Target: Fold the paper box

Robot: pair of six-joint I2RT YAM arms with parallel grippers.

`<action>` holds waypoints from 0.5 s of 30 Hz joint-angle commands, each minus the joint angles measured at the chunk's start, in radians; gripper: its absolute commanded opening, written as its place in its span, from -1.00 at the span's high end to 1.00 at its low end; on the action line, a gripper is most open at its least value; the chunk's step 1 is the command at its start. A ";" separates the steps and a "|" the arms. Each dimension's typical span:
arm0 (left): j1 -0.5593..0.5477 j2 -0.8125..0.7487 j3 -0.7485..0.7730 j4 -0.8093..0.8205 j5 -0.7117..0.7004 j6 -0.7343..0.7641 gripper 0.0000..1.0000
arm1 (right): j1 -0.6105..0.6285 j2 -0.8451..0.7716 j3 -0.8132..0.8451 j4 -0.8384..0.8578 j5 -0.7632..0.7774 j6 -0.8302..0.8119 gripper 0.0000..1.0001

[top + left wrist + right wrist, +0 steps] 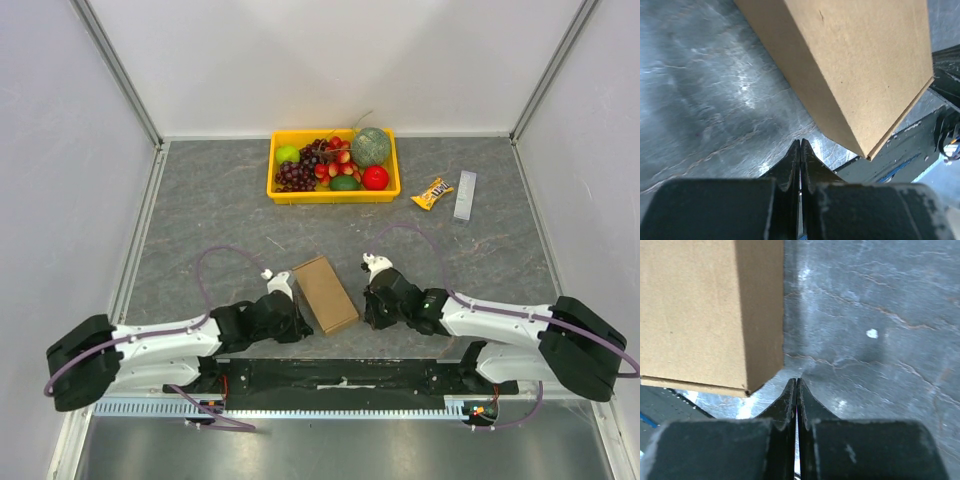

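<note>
The paper box [325, 293] lies on the grey table as a closed brown carton, set at an angle between my two arms. It fills the upper part of the left wrist view [860, 65] and the upper left of the right wrist view [705, 310]. My left gripper [298, 318] rests low beside the box's left long side, shut with nothing between its jaws [800, 144]; the box's near corner is just ahead to its right. My right gripper [368, 316] sits off the box's right near corner, also shut and empty [796, 381]. Neither gripper holds the box.
A yellow tray [330, 196] full of fruit stands at the back centre. To its right lie a small yellow packet [432, 193] and a grey strip [465, 195]. The black base plate [330, 375] runs along the near edge. White walls enclose three sides.
</note>
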 commanded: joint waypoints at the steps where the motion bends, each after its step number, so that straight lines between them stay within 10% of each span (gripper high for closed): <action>1: -0.001 -0.134 -0.002 -0.147 -0.156 -0.087 0.96 | 0.002 -0.056 0.045 -0.092 0.123 -0.037 0.96; 7: 0.138 -0.168 0.076 -0.245 -0.207 0.004 0.96 | -0.070 0.003 0.165 -0.083 0.174 -0.183 0.99; 15: 0.448 0.010 0.163 -0.130 -0.053 0.222 0.96 | -0.304 0.313 0.390 0.020 -0.189 -0.402 0.96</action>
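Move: The closed paper box lies flat between the two hands, its long side slanting forward and left. From the left hand its middle is about 9 cm ahead, 4 cm right and roughly level; from the right hand, some 7 cm ahead and 11 cm left, also about level. Beyond the box the table is clear as far as the yellow fruit crate, roughly 38 cm ahead and 9 cm left of the right hand. Forward and out to the left goes the left hand, about 9 cm and 7 cm, rising a little and swinging some 20 degrees counter-clockwise as it leaves the box's near left corner. The right hand first eases a little right, away from the box, then sweeps some 11 cm forward past its right side while lifting 3 to 4 cm. Both grippers stay shut. ##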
